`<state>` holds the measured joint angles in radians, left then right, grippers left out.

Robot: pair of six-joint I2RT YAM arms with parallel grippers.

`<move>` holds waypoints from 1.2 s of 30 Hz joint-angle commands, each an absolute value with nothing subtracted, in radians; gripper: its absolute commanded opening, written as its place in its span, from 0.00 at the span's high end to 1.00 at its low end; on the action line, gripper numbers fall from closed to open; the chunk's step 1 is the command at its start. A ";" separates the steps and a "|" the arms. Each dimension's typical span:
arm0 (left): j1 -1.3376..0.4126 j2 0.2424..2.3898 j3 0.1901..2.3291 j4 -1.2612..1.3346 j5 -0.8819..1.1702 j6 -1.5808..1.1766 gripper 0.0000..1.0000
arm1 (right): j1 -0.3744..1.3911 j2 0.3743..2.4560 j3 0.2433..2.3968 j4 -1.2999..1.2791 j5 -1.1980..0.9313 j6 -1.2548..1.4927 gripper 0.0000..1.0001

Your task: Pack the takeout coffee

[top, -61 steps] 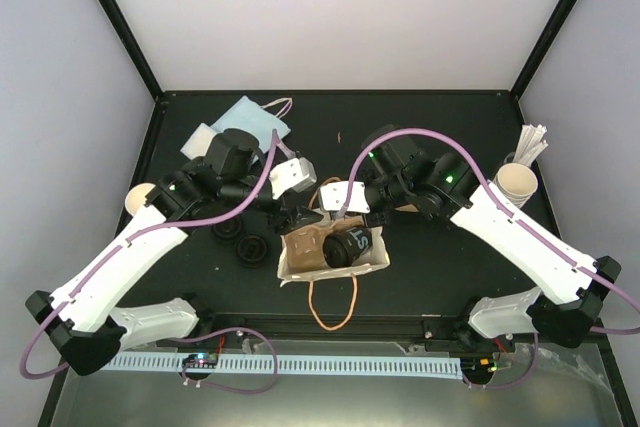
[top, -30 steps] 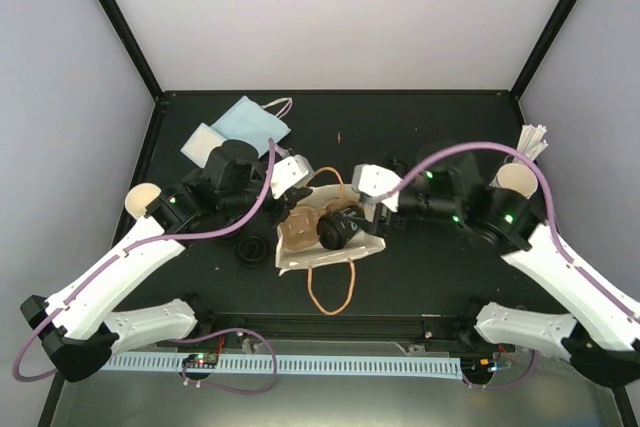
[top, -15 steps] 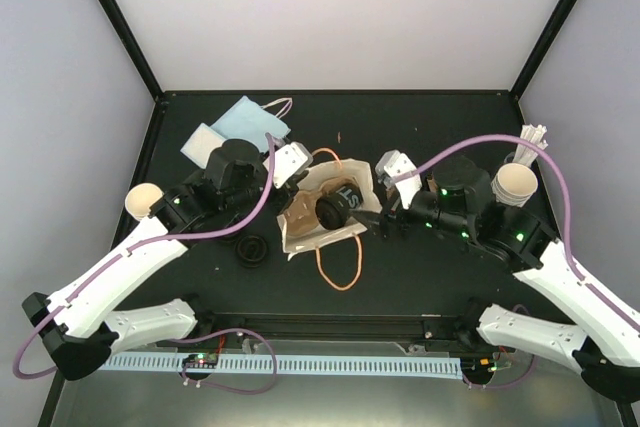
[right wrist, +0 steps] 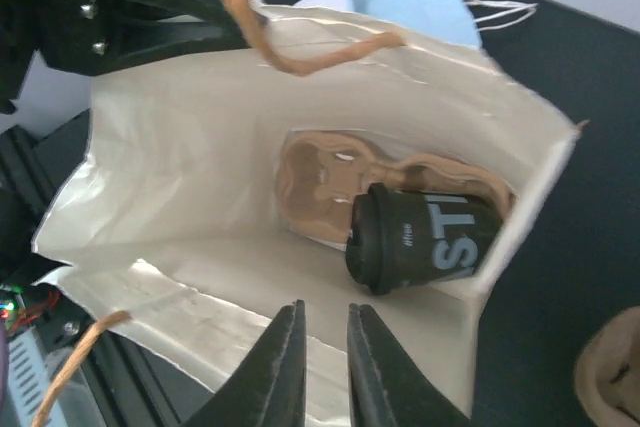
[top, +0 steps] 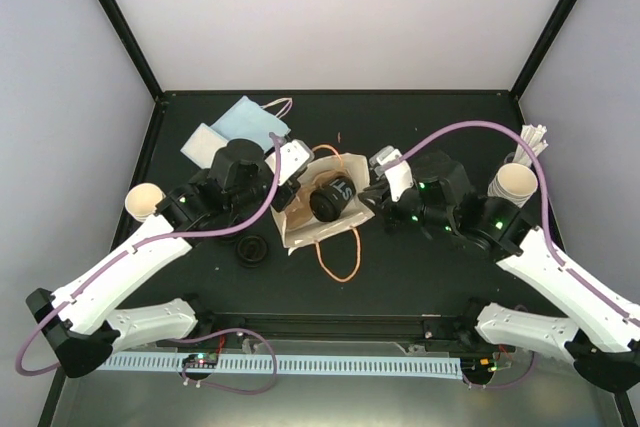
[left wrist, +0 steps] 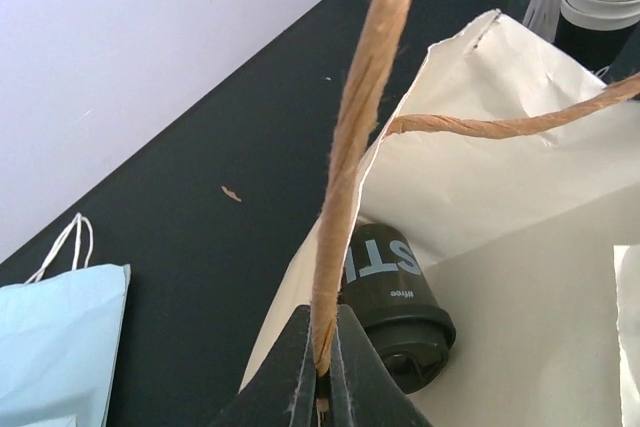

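Note:
The takeout coffee (top: 333,197), a dark cup with a black lid, lies on its side inside the white paper bag (top: 295,232). It rests on a brown pulp carrier (right wrist: 320,177). My left gripper (top: 304,171) is shut on the bag's upper twine handle (left wrist: 350,147) and holds it taut above the bag's mouth. In the left wrist view the cup (left wrist: 395,282) shows just past the left gripper (left wrist: 322,347). My right gripper (right wrist: 325,312) hovers at the bag's right rim (right wrist: 180,147), its jaws a narrow gap apart with nothing between them. The cup (right wrist: 420,237) lies beyond its tips.
The bag's other handle (top: 338,257) loops on the table in front. A small beige paper cup (top: 143,200) stands far left, with black lids (top: 252,250) near it. A blue face mask (top: 250,122) and a white napkin (top: 200,140) lie back left. Stacked cups with sticks (top: 515,182) stand right.
The bag has been drawn toward the back and its mouth pulled open by the left gripper on the handle. The right gripper pulled out of the bag, then returned to its right rim with jaws narrowed.

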<state>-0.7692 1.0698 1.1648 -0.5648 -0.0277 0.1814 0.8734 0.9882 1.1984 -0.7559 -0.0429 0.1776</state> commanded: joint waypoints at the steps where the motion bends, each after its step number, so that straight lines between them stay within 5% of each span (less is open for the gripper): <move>1: -0.782 1.081 1.140 -0.501 -0.042 0.183 0.98 | 0.871 1.015 1.163 -0.702 -0.156 0.192 0.96; 36: -0.890 1.052 1.089 -0.556 0.053 0.088 0.98 | 0.974 0.959 0.835 -0.627 -0.120 0.290 0.99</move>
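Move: My left hand already grips the paper bag's handle. The middle of the bag's near flap lies about 9 cm back, 6 cm to the right and 8 cm below that hand. From my right hand, beside the mouth, the flap is some 5 cm back, 6 cm left and 8 cm down. Inside, the coffee cup lies 8 cm ahead, 7 cm left and 14 cm below my right hand; its cup carrier is 8 cm ahead, 11 cm left and 17 cm below. I finish shutting my right fingers on nothing and send them down about 12 cm into the bag's mouth, first edging left, later drawing back some 4 cm towards the near flap, fingertips tipping down around 15 degrees. My left hand keeps its pinch on the handle, dips a little, then eases back and right about 4 cm, taking the bag's rim along. ##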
